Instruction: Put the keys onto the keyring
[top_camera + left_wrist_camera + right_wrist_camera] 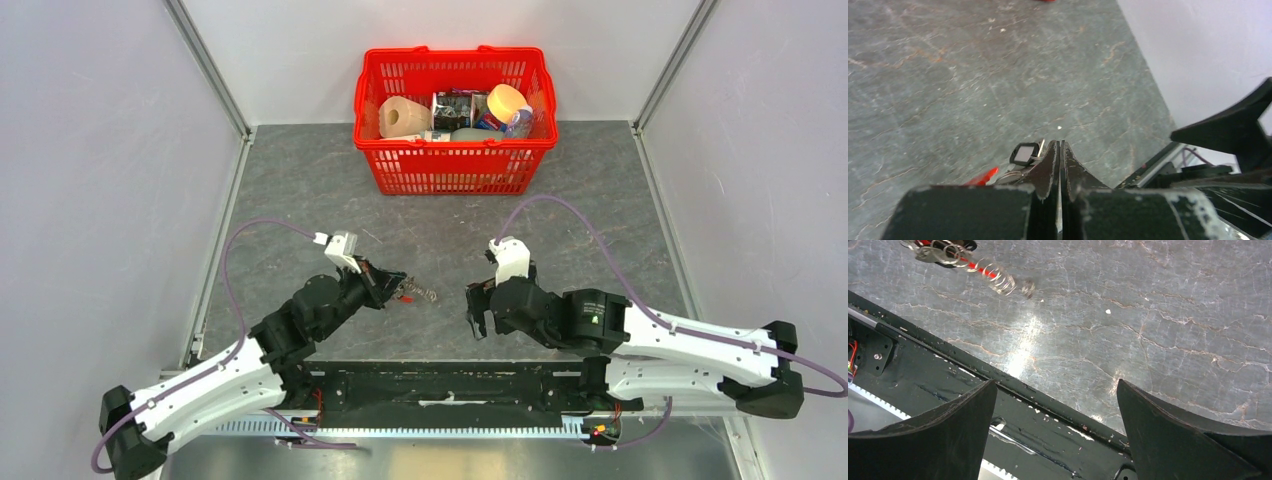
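Note:
The keyring (417, 293) sticks out from the tip of my left gripper (398, 285), just over the grey tabletop. In the left wrist view the jaws of the left gripper (1060, 145) are pressed together. The keyring's black-framed white tag (1024, 154), a metal ring and a bit of the red plastic handle (982, 177) sit against the left finger, and a thin silvery piece runs into the seam. The right wrist view shows the keyring's silvery coil (993, 276) with red inside at top left. My right gripper (474, 310) (1056, 382) stands wide open and holds nothing, a short way right of the keyring. The keys are hidden.
A red basket (455, 148) of groceries stands at the back centre. The black mounting rail (450, 385) (998, 405) runs along the near edge under the right gripper. Grey walls close in both sides of the table.

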{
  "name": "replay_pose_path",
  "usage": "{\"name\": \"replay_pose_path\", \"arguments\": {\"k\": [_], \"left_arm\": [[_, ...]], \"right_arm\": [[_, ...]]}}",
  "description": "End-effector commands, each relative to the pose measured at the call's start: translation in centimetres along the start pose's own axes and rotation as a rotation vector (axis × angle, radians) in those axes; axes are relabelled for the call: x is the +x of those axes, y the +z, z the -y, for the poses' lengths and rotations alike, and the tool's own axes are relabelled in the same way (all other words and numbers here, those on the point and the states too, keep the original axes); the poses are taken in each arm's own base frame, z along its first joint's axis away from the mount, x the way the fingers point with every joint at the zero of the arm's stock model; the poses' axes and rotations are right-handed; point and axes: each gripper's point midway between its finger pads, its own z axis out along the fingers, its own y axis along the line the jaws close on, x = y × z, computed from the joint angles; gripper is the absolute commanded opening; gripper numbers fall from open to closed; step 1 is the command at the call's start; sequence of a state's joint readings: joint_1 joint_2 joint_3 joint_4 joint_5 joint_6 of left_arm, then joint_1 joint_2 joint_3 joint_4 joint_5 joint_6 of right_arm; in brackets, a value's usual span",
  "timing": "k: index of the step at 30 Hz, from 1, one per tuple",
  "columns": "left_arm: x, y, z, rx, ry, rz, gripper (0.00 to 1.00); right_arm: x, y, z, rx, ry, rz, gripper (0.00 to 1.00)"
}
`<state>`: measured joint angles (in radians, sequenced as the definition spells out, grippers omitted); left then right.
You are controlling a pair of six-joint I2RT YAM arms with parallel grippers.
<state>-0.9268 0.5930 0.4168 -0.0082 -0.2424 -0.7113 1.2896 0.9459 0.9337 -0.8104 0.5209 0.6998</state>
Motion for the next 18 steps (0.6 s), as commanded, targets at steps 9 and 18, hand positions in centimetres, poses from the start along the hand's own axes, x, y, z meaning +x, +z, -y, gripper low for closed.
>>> {"name": "replay_pose_path", "arguments": {"k": [9,18], "left_arm": [[2.6,3.3,-3.8,-0.175,0.034,-0.037,0.02],[4.7,5.5,-4.5,-0.193,0.044,-0.099,0.02]], "right_arm": [[0.4,0.7,0.2,0.045,0.029,-0.01,0.97],[1.0,1.1,0.7,0.077,0.02,-0.025,0.97]]}}
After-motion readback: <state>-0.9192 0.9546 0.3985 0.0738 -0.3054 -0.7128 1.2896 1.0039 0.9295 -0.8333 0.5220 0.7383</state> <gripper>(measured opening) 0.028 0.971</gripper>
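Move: Hanging from the left fingertips, the keyring has its middle about 5 cm below and 3 cm to the right of them. The table spot it is being taken to is roughly 4 cm ahead, 5 cm right and 14 cm below. The open right gripper stands some 13 cm right and 6 cm back at equal height; the table's near edge is about 11 cm straight back, 14 cm lower. From the right hand the spot is 10 cm ahead, 8 cm left, 13 cm below. Lowering the keyring towards the table in front of the open right gripper, the left hand sinks about 9 cm, easing forward a couple of centimetres as it goes. Its shut fingers keep their pinch at the toothed edge, while the wrist turns some 15 degrees so that they point more steeply down. ##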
